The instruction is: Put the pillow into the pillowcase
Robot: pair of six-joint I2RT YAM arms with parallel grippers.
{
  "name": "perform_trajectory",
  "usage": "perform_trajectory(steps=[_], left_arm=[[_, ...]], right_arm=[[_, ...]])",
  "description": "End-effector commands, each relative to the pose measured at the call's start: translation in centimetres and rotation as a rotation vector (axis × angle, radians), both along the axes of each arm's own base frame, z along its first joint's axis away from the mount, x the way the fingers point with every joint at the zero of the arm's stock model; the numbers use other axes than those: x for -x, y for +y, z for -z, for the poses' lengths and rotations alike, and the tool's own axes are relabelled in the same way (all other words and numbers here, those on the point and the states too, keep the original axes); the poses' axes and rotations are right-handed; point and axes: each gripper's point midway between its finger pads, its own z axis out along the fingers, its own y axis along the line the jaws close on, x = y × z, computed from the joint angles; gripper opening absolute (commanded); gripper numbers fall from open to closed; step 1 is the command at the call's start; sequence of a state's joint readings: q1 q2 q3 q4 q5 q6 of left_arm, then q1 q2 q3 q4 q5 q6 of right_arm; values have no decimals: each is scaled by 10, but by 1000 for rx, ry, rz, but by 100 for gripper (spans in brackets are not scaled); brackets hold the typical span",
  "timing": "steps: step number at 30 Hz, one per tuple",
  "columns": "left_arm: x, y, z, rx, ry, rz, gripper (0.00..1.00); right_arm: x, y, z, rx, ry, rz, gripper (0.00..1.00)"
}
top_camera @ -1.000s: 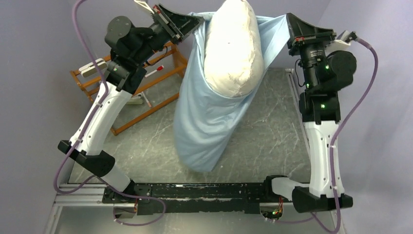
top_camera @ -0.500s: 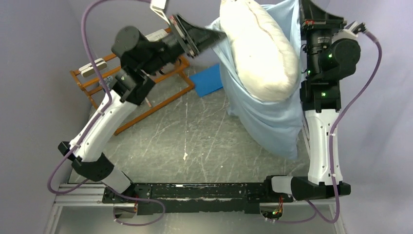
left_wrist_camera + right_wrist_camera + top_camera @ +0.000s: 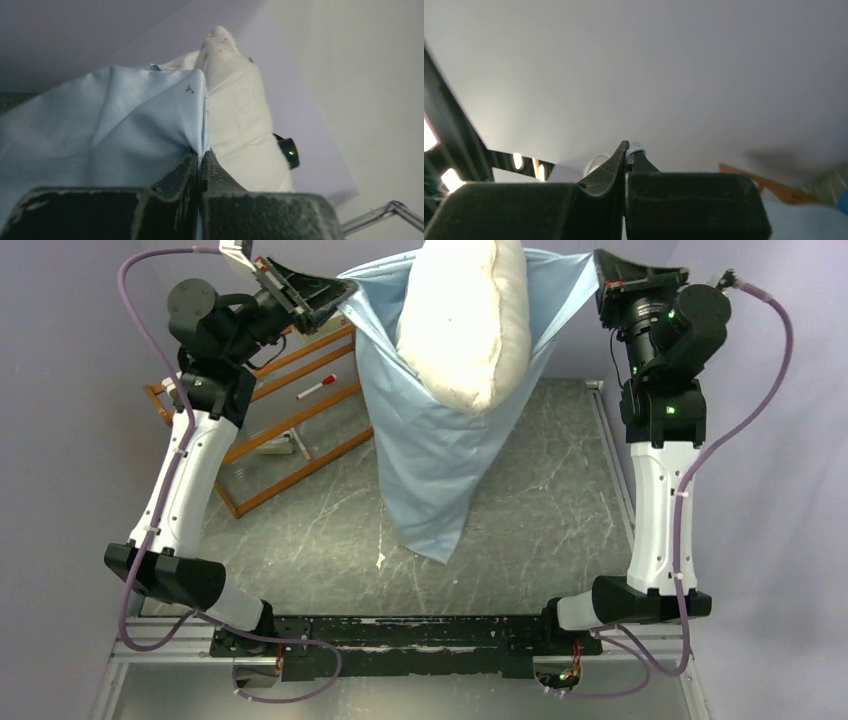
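The pale blue pillowcase (image 3: 430, 470) hangs mouth-up above the table, stretched between both raised grippers. The plump white pillow (image 3: 465, 320) stands in its mouth, the lower part inside and the upper part sticking out. My left gripper (image 3: 343, 287) is shut on the left rim of the mouth. In the left wrist view that gripper (image 3: 200, 159) pinches the pillowcase (image 3: 115, 125) edge, with the pillow (image 3: 240, 125) just beyond. My right gripper (image 3: 603, 272) is shut on the right rim. In the right wrist view only a small blue fold (image 3: 635, 146) shows at the tips of that gripper (image 3: 628, 151).
A wooden rack (image 3: 290, 435) stands at the back left of the grey table (image 3: 545, 530), with a red-capped marker (image 3: 315, 387) lying on it. A black rail (image 3: 420, 632) runs along the near edge between the arm bases. Purple walls close in on both sides.
Both arms swung the pillowcase and pillow to the right, then back to the middle. The left arm now stands further left and the pillowcase mouth is stretched wider.
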State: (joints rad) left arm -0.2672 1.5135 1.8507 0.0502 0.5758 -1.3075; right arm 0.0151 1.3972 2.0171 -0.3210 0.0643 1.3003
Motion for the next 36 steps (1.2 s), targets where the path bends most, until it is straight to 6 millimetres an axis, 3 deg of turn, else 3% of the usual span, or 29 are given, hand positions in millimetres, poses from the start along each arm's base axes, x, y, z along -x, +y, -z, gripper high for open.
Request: perform_trajectory(steps=[1,3,6,9,12,13,18,19,21,23,28,36], left_arm=[[15,72,-49,108,-122,-88,5],[14,74,-49,99,-123,-79,5],[16,72,-55,77,-157,-91,5],[28,64,-65,85,-213,-84,5],[45,47,-75,82,-286,-64,5],[49,41,-76,67,-315,-58,5],[38,23,-36,-62,-329,-125,5],[33,21,-23,-87,-317,-143,8],[20,16,4,-154,-274,-159,29],[11,4,27,-246,-252,-148,36],[24,-39,46,-402,-315,-92,48],[52,-88,58,-436,-355,-33,50]], right_arm=[[-2,-106,7,-82,-6,325,0],[-7,-115,16,-91,2,304,0],[-17,-97,10,-20,-25,185,0],[-16,-38,2,102,-102,-52,0],[3,18,-7,226,-160,-185,0],[9,24,-9,254,-164,-188,0],[20,24,3,336,-162,-162,0],[21,26,7,349,-165,-172,0],[22,26,16,357,-163,-172,0],[21,27,24,346,-152,-185,0],[18,30,22,329,-168,-209,0],[17,32,20,308,-181,-219,0]])
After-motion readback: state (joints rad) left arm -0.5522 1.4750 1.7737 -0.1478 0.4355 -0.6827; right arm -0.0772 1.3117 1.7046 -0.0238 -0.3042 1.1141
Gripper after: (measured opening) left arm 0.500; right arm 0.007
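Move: The pillow's exposed end sticks out of the case mouth about 13 cm to the left hand's right, some 3 cm back and slightly above it; from the right hand it is roughly 14 cm left, 6 cm back, about level. The hands grip opposite rims: the right rim lies some 27 cm right of the left hand, 3 cm ahead and 5 cm higher. The case's bottom corner hangs about 45 cm below the left hand, 11 cm right and 20 cm back. Jerking apart, the left hand swings about 7 cm left while the right drops and swings right and forward, stretching the mouth between them; both then come back inward, the left rising. The left fingers open to let go of the left rim, then that hand sinks about 12 cm and goes right, rolling its left side up; the right keeps its pinch, rolling left side down. ##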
